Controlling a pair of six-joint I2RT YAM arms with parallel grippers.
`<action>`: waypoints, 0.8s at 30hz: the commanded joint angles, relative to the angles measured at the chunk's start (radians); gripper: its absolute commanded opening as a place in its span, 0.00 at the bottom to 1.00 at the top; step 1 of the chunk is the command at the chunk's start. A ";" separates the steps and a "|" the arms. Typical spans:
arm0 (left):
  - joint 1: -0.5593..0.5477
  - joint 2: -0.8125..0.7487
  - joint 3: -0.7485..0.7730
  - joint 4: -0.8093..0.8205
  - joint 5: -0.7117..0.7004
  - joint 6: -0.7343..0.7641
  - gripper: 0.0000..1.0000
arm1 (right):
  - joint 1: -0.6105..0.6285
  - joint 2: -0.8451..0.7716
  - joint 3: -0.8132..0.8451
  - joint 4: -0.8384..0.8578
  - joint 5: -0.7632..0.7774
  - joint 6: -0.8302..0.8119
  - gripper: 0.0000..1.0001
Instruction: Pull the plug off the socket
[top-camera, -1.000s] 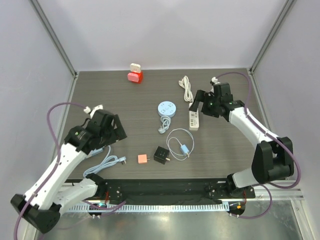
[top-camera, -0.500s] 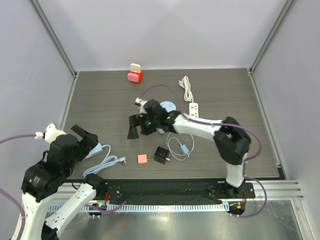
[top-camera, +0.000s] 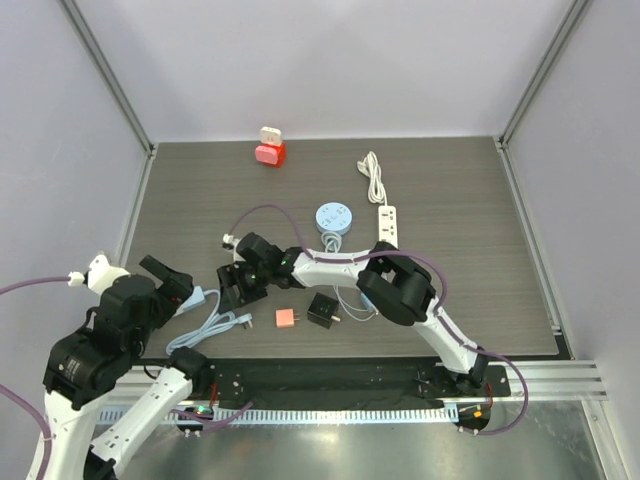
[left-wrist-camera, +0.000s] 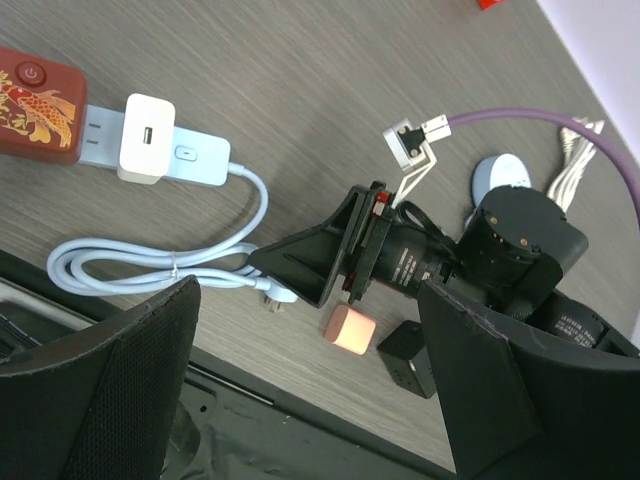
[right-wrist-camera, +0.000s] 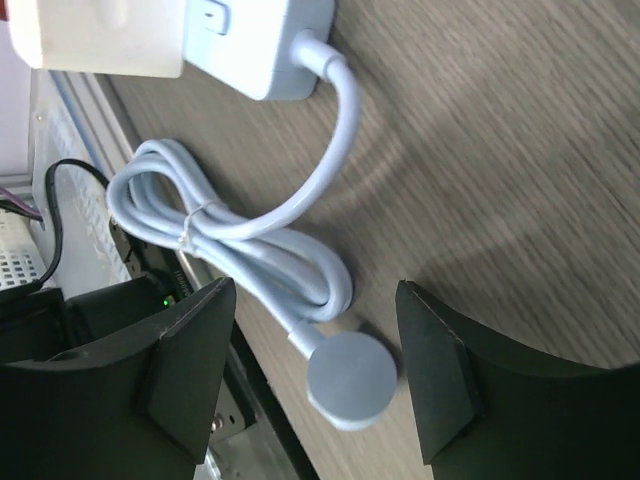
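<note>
A white plug (left-wrist-camera: 147, 150) sits in a light-blue socket block (left-wrist-camera: 200, 162), whose other end meets a red block (left-wrist-camera: 35, 95). The socket's pale cable (right-wrist-camera: 240, 250) lies coiled beside it and ends in a round grey-blue plug head (right-wrist-camera: 350, 380). My right gripper (right-wrist-camera: 312, 375) is low over the table, open, its fingers on either side of that round head with a gap on both sides. In the top view it (top-camera: 237, 285) is just right of the socket block (top-camera: 195, 297). My left gripper (left-wrist-camera: 300, 400) hangs high above the table's near edge, open, with nothing in it.
A pink cube (top-camera: 286, 318) and a black adapter (top-camera: 321, 310) lie right of the coil. Farther back are a round blue socket (top-camera: 333, 216), a white power strip (top-camera: 387, 225), a white cord (top-camera: 373, 175) and a red-and-white block (top-camera: 270, 148). The right arm stretches across the table's middle.
My right arm swung from the back right across to the front left, down onto the coiled cable's end, and its jaws narrowed. My left arm drew back toward the near left corner.
</note>
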 joint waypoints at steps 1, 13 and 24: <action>0.004 0.004 -0.032 -0.034 0.002 0.016 0.89 | 0.004 0.024 0.079 0.052 -0.033 0.033 0.70; 0.004 0.017 -0.042 -0.019 -0.010 0.090 0.90 | 0.018 0.133 0.183 0.047 -0.044 0.087 0.71; 0.004 0.009 -0.053 0.003 -0.012 0.102 0.89 | 0.001 0.195 0.309 -0.005 -0.015 0.062 0.27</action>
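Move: The right hand aims at the light-blue cord just where it leaves the light-blue strip, about 5 cm to its left, 1 cm ahead and 2 cm lower. The strip's middle is some 13 cm to this hand's left, about level with it; the cord's plug end is 5 cm back and 2 cm right, the coiled cord 8 cm back and 8 cm left. From the high left hand, that bit of cord lies roughly 5 cm ahead, 3 cm right and 24 cm below. With its fingers well open and slanting down to the left, the right hand slides low over the table about 4.5 cm to the left, towards the strip's cord end, bringing the cord between its fingertips and sinking about 1 cm, mostly as the fingers start to shut. Over the last third the fingers draw in from widely open to roughly a third open and come together around the cord, while the left hand, still open, sinks some 2 cm above the strip. ##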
